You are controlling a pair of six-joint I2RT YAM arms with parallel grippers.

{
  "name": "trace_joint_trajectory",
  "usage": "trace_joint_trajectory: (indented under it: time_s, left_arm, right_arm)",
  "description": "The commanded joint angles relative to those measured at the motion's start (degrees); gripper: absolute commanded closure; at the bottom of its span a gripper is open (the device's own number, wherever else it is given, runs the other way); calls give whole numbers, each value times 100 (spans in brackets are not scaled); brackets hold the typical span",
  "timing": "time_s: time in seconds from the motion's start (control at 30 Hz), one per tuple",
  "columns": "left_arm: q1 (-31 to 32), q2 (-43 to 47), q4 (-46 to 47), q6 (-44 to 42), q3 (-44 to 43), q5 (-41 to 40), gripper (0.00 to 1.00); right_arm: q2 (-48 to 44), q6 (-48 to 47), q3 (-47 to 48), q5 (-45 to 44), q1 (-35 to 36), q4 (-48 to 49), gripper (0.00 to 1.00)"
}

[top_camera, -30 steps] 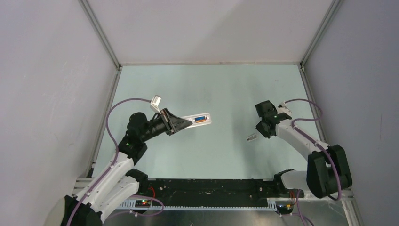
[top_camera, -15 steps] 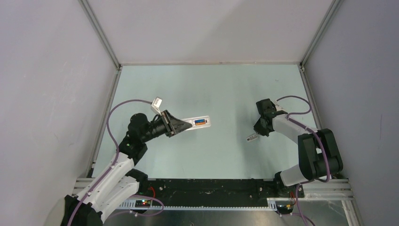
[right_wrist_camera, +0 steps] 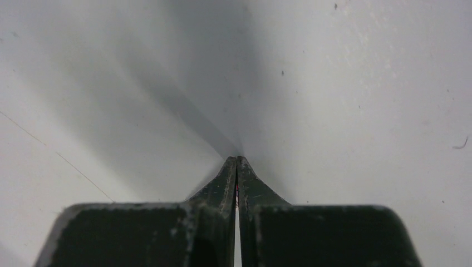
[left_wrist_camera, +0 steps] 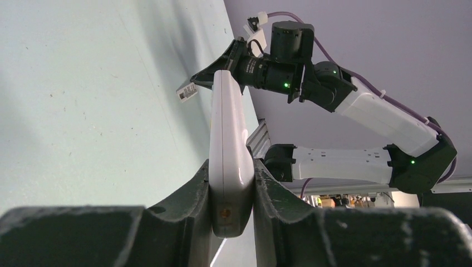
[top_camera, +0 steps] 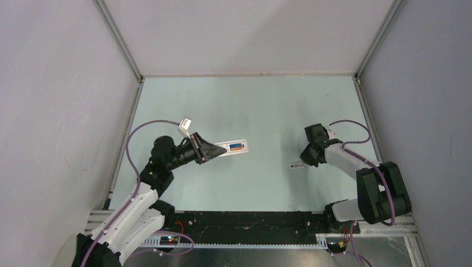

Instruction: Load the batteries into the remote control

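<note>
My left gripper (top_camera: 219,148) is shut on one end of the white remote control (top_camera: 232,146), which sticks out to the right with its open back up. The blue and orange batteries (top_camera: 236,147) lie side by side in its compartment. In the left wrist view the remote control (left_wrist_camera: 227,128) stands on edge, pinched between both jaws of the left gripper (left_wrist_camera: 231,169). My right gripper (top_camera: 305,161) is shut at the right of the table, tips down near the surface. The right wrist view shows the right gripper (right_wrist_camera: 237,159) closed, with nothing visible between its fingers.
A small white labelled piece (top_camera: 297,164) lies on the pale green table (top_camera: 261,105) at the right gripper's tips; in the left wrist view the piece (left_wrist_camera: 187,92) shows a barcode. Grey walls enclose the table on three sides. The black base rail (top_camera: 250,219) runs along the near edge.
The right gripper has closed and its arm has drawn in and lowered beside the small labelled piece. The left gripper has shifted the remote slightly down and toward the front.
</note>
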State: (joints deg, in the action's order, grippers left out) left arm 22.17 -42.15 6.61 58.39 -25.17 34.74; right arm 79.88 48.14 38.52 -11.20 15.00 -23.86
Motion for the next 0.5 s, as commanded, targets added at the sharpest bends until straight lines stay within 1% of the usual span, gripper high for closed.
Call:
trace_joint_trajectory:
  time_s: [0.0,0.13,0.23,0.33,0.47]
  left_arm:
    - [-44,118,186,-92,13,43,100]
    - [-39,193,191,-70,82,7,100]
    - [-46,242,181,-57,110,3,100]
    - [-44,283,181,-48,132,-11,100]
    - [-44,264,178,-47,134,37,100]
  right_arm:
    - [-333,344,-290,-10,161,-637,98]
    - [-793,637,-412,68,360,-839,97]
    - [-1101,704,-522,369,511,-827,96]
    - [-1183,730,-546,522,708,-873,96]
    - [-1321,772,-548,467,881,-894,95]
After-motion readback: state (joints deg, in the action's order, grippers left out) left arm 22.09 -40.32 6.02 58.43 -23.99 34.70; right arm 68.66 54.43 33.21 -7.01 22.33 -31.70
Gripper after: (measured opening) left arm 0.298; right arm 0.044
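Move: The battery cover lies on the table right beside the right hand's shut fingertips, which are at its right-hand end; its middle is about 4 cm to their left, 1 cm back and 1 cm lower. The remote, battery bay open, is held in the air some 35 cm left of the right hand, roughly 9 cm farther out and 18 cm higher. From the left hand the cover lies about 39 cm to the right, 9 cm back and 20 cm below. Back towards its base, then bending to the left, the right hand sweeps about 6 cm back and 3 cm left close over the table, dragging the cover's right-hand end along with its fingertips. It rises by barely 1 cm and tilts only slightly; the fingers stay shut. ##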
